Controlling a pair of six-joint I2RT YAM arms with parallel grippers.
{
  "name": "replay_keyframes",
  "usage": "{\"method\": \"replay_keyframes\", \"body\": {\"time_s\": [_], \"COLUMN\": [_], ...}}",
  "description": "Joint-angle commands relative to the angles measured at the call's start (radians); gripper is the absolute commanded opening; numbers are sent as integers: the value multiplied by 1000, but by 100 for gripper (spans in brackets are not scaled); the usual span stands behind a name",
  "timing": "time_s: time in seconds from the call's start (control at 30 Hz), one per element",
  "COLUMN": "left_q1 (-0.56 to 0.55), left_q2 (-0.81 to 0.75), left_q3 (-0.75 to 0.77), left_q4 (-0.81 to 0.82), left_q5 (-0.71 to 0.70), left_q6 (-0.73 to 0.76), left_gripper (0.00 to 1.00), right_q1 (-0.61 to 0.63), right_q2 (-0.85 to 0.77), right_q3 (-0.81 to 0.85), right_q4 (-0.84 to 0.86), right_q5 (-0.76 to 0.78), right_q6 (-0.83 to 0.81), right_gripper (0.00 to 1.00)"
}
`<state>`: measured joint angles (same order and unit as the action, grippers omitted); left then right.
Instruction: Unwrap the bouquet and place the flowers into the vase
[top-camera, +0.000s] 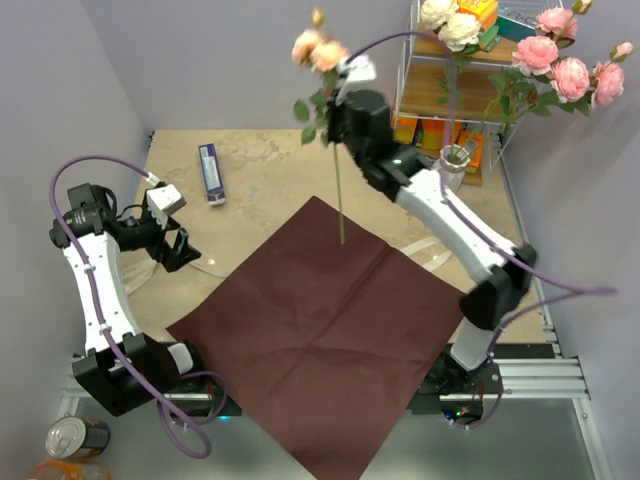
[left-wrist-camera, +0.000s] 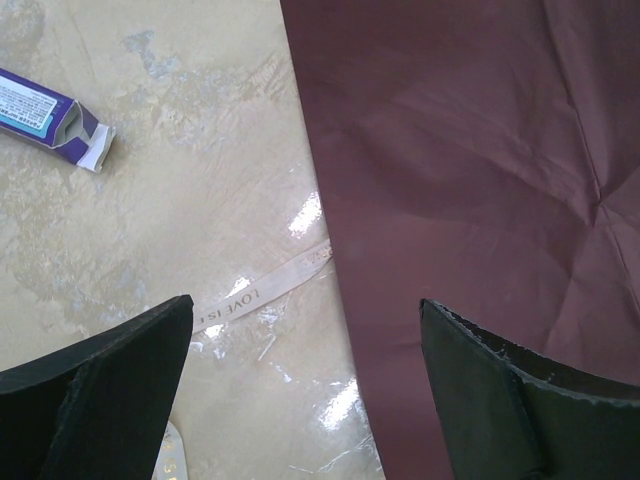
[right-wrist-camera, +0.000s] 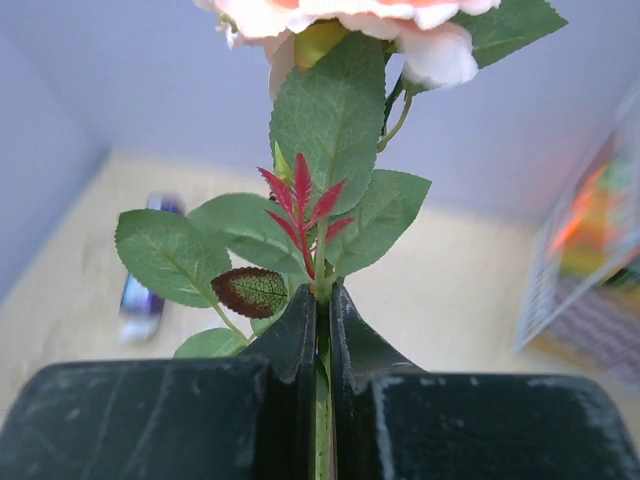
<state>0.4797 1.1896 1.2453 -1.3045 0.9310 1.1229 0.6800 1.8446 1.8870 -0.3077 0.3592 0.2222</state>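
Observation:
The bouquet's maroon wrapping paper (top-camera: 320, 330) lies unfolded and flat on the table. My right gripper (top-camera: 335, 118) is raised above its far corner, shut on the green stem of a peach rose (top-camera: 318, 50). The stem's lower end hangs down over the paper. In the right wrist view the jaws (right-wrist-camera: 322, 295) pinch the stem just below its leaves (right-wrist-camera: 325, 130). The white vase (top-camera: 455, 165) stands at the back right behind the right arm. It holds several pink and cream flowers (top-camera: 560, 65). My left gripper (top-camera: 178, 250) hovers open by the paper's left edge (left-wrist-camera: 450, 180), holding nothing.
A cream ribbon (left-wrist-camera: 265, 285) lies on the table beside the paper. A purple box (top-camera: 211, 172) lies at the back left. A white wire rack (top-camera: 450, 90) with colourful boxes stands behind the vase. A can (top-camera: 75, 437) sits at the near left corner.

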Motion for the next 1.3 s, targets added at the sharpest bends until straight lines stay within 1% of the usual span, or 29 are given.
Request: {"method": "replay_keyframes", "body": {"time_s": [0.0, 0.03, 0.07, 0.1, 0.13, 0.17, 0.27, 0.3, 0.33, 0.43, 0.5, 0.53, 0.57, 0.67, 0.8, 1.07, 1.17, 1.27], "left_q1": [14, 14, 16, 16, 16, 16, 17, 17, 19, 19, 19, 19, 20, 20, 20, 20, 23, 28], "left_q2": [-10, -10, -5, -5, -5, -5, -10, -12, -12, -12, -10, -12, -13, -9, -1, 25, 36, 42], "left_q3": [-3, -3, 0, 0, 2, 2, 3, 3, 2, 5, 8, 6, 2, 5, 17, 14, 16, 19], "left_q4": [-10, -10, -10, -10, -10, -10, -12, -10, -12, -12, -12, -12, -10, -12, -12, -10, -10, -12], "left_q5": [26, 28, 28, 28, 29, 31, 29, 28, 23, 19, 15, 14, 12, 12, 11, 9, 6, 6], "left_q6": [29, 29, 29, 31, 29, 29, 29, 31, 32, 34, 34, 35, 40, 38, 35, 48, 52, 57], "left_gripper": [100, 99, 99, 99, 99, 99, 100, 99, 99, 99, 100, 99, 99, 99, 99, 99, 99, 99], "right_q1": [-36, -45, -63, -77, -95, -138, -213, -223, -230, -260, -281, -286, -299, -332, -352, -364, -365, -364], "right_q2": [-255, -293, -373, -401, -428, -452, -466, -488, -499, -509, -492, -486, -481, -452, -403, -314, -286, -257], "right_q3": [-15, -99, -144, -185, -245, -255, -256, -278, -337, -382, -384, -399, -408, -408, -388, -344, -351, -370], "right_q4": [273, 426, 506, 583, 705, 732, 749, 787, 896, 1037, 1053, 1123, 1157, 1197, 1321, 1432, 1525, 1674], "right_q5": [168, 187, 216, 225, 231, 236, 274, 296, 306, 354, 368, 398, 403, 425, 445, 460, 475, 483], "right_q6": [-308, -396, -443, -490, -554, -569, -595, -616, -670, -757, -782, -816, -822, -807, -845, -882, -925, -1007], "right_gripper": [0, 0, 0, 0, 0, 0, 0, 0, 0, 0, 0, 0, 0, 0, 0, 0, 0, 0]}}
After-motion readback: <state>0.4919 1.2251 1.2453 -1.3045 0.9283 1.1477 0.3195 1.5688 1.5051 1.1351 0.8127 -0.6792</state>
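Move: Some 25 cm to the right of the raised right hand, 2 cm nearer the base, stands the vase, its middle about 20 cm lower. The shelf is roughly 12 cm farther out and 27 cm right, its middle 15 cm down. The pink roses already in the vase spread about 46 cm right, 2 cm back and some 15 cm higher than this hand. From the left hand the vase lies about 20 cm ahead, 53 cm right, 10 cm lower. Swinging the peach rose fast to its right, some 33 cm in all, the right hand also climbs nearly 30 cm and draws back about 10, then sinks and edges forward a few centimetres and slows to rest high above the vase's side of the table. On the way the wrist tips up and turns clockwise, each by 50 to 60 degrees, standing the stem upright; the shut fingers keep pinching it. ##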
